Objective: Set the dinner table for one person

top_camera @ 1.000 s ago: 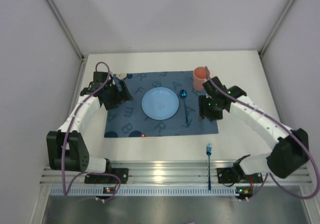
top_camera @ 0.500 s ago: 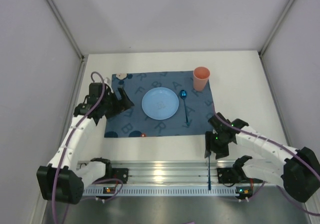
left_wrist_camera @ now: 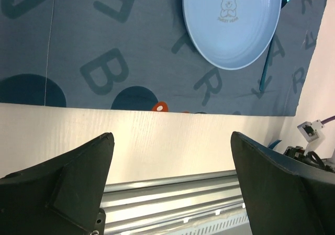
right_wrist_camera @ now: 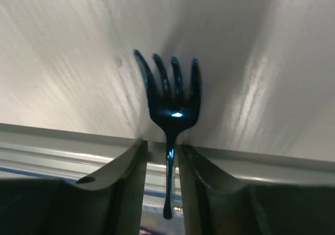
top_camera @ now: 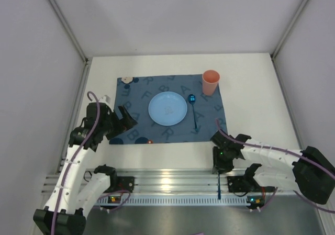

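The white dinner table (top_camera: 251, 114) carries a dark blue lettered placemat (top_camera: 136, 96). On the mat are a light blue plate (top_camera: 167, 108), a blue spoon (top_camera: 193, 109) to its right, and an orange cup (top_camera: 210, 81) at the far right corner. A blue fork (top_camera: 218, 185) lies across the table's near edge and the rail. My right gripper (top_camera: 219, 164) is low over it. In the right wrist view its fingers straddle the fork (right_wrist_camera: 170, 99) handle, with a narrow gap showing on the left side; the right gripper (right_wrist_camera: 163, 143) is narrowly open. My left gripper (top_camera: 127, 119) is open and empty over the mat's near left part.
The ribbed aluminium rail (top_camera: 167, 180) runs along the near edge. The left wrist view shows the left gripper (left_wrist_camera: 170, 135) over bare table, with the rail (left_wrist_camera: 172, 193), mat (left_wrist_camera: 78, 46), plate (left_wrist_camera: 230, 20) and spoon (left_wrist_camera: 269, 57). White walls enclose three sides.
My right gripper came from the cup, down the mat's right side, to the fork at the near edge. My left arm drew back toward the near left, its gripper still open.
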Available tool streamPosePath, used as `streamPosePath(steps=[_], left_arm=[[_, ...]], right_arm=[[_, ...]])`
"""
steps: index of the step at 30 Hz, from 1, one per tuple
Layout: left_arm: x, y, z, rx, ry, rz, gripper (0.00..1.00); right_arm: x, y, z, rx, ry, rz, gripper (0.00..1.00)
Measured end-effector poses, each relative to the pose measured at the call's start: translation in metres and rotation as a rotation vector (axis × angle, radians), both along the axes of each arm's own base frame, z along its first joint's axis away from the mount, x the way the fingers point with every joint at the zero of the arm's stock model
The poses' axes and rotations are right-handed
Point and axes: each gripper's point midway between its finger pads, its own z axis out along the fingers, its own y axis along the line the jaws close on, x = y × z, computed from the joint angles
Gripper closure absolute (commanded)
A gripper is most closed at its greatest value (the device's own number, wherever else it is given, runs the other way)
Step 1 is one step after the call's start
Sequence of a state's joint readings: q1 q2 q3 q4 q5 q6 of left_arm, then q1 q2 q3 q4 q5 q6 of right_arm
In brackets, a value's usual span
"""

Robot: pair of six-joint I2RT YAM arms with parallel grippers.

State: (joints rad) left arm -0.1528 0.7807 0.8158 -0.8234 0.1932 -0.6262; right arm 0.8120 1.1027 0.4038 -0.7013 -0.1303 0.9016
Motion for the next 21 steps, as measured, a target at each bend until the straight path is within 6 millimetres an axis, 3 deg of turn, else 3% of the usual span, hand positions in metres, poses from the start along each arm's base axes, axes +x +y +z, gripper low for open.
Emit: streamPosePath(steps=[2, 3, 7, 10, 14, 16, 21], left_arm=[[-0.004, 0.001, -0.001, 0.004, 0.006, -0.003, 0.02], [-0.005, 0.001, -0.001, 0.007, 0.007, -0.006, 0.02], [-0.007, 0.0, -0.003, 0.015, 0.012, -0.031, 0.02], [-0.008, -0.005, -0.005, 0.008, 0.029, -0.067, 0.02], [-0.007, -0.015, -0.008, -0.013, 0.061, -0.133, 0.02], [-0.008, -0.024, -0.006, -0.023, 0.057, -0.18, 0.03], [-0.014, -0.069, 0.001, -0.07, 0.014, -0.382, 0.04]], right_arm=[[0.0, -0.002, -0.001, -0.026, 0.01, -0.004, 0.86], [0.0, -0.003, -0.001, -0.037, 0.014, -0.007, 0.98], [0.002, -0.006, 0.0, -0.076, 0.007, -0.012, 1.0], [0.014, -0.003, 0.018, -0.096, -0.033, -0.028, 1.0], [0.053, 0.028, 0.08, -0.019, -0.171, -0.067, 1.0], [0.076, 0.044, 0.125, 0.024, -0.253, -0.087, 1.0], [0.141, 0.086, 0.229, 0.094, -0.45, -0.142, 1.0]])
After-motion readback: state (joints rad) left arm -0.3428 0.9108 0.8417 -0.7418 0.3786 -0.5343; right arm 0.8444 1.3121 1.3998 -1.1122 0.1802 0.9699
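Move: The fork lies between the right hand's half-open fingers, which straddle its neck; its middle is about 3 cm back from the hand, at the same height. From that hand, the spoon on the placemat is some 24 cm ahead and 8 cm left, the plate roughly 26 cm ahead and 20 cm left, and the cup about 35 cm ahead and 1 cm left. From the left hand, the fork is some 18 cm back, 32 cm right and 18 cm below. The right hand stays low at first while its fingers shut on the fork's neck, then carries the fork steeply up some 23 cm, and with it forward about 14 cm and left about 9 cm towards the spoon and placemat, the fingertips swinging forward roughly 25 degrees. Meanwhile the left hand, empty and wide open, slides about 7 cm right above the placemat's near side, slowly at first, turning some 20 degrees clockwise. ##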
